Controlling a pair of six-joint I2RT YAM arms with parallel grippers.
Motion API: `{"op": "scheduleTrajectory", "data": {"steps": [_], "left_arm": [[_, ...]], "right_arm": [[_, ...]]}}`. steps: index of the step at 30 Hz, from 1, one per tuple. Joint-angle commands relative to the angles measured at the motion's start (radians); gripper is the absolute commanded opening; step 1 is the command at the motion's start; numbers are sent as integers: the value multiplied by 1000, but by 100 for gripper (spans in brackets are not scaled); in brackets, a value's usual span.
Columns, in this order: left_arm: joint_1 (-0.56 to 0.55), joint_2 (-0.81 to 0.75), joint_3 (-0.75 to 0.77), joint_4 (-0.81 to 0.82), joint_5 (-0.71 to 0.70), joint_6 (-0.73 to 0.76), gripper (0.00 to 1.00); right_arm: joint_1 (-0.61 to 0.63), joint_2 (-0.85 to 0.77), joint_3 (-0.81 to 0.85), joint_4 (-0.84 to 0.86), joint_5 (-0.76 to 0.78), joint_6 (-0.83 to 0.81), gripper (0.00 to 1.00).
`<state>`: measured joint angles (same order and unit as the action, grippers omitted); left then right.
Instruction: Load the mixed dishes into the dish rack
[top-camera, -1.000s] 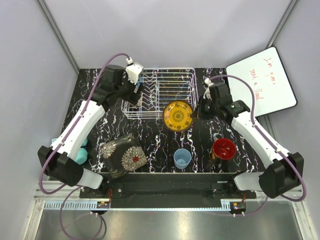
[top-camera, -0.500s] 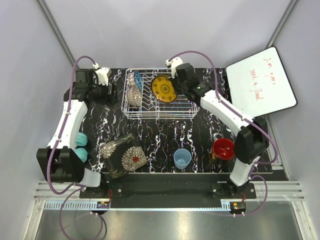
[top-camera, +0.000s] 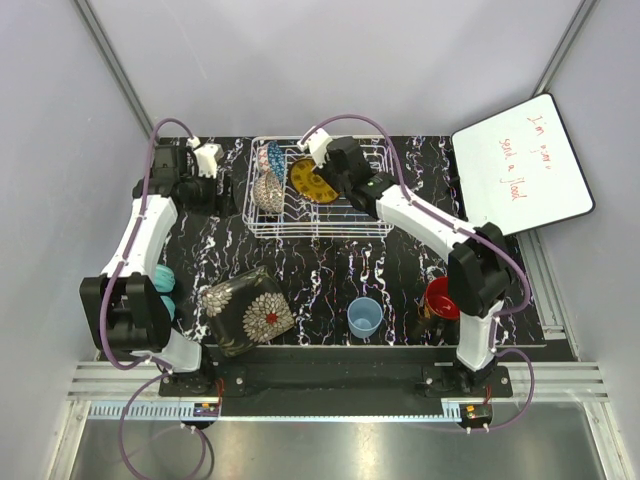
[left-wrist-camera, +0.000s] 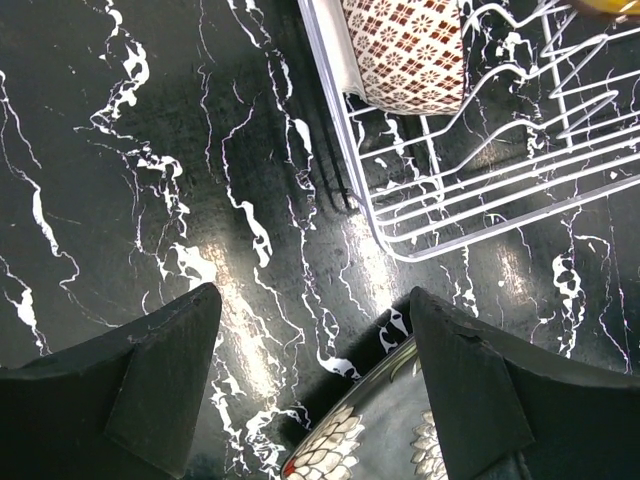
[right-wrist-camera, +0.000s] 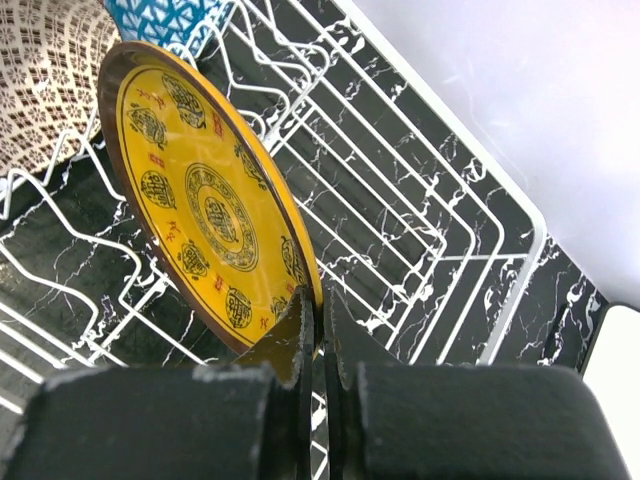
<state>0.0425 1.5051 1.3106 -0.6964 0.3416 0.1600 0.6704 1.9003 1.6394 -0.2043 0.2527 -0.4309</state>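
Note:
My right gripper is shut on the rim of the yellow patterned plate. It holds the plate on edge, tilted, above the dish rack, next to the beige bowl and the blue bowl. From above, the plate stands over the middle of the rack. My left gripper hangs open and empty over the table left of the rack, with the dark square floral plate below it. The plate, the light blue cup and the mug rest near the front edge.
Two teal ribbed balls lie at the left edge by the left arm. A white board with red writing leans at the back right. Grey walls close in the table on three sides.
My right arm has carried the yellow plate from in front of the rack up over it and leftward toward the bowls. My left arm has drawn back left, away from the rack.

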Motion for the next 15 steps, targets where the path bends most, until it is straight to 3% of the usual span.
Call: {"op": "scheduleTrajectory", "data": {"steps": [1, 15], "left_arm": [[5, -9, -4, 55, 39, -4, 79], [8, -19, -34, 72, 2, 16, 78]], "right_arm": [[17, 28, 79, 72, 25, -26, 0], [113, 85, 28, 71, 17, 23, 0]]}}
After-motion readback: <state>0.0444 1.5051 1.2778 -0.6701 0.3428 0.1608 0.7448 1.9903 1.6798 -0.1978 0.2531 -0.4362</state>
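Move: The plate slot in the rack, just right of the checkered bowl, lies about 9 cm left of the right hand, 4 cm back and some 9 cm below. The checkered bowl is roughly 15 cm to its left and 4 cm back, and the blue bowl about 13 cm left and 3 cm ahead, both some 8 cm lower. From the left hand the slot is about 15 cm to the right, 2 cm ahead and 5 cm lower. Keep the right gripper shut on the yellow plate's edge and carry it left, about 4.5 cm, towards the checkered bowl, speeding up as you go. Sink about 3 cm the whole way to bring the plate's lower edge down among the rack's wires, easing back a centimetre or so near the end, with the wrist nearly unturned. ##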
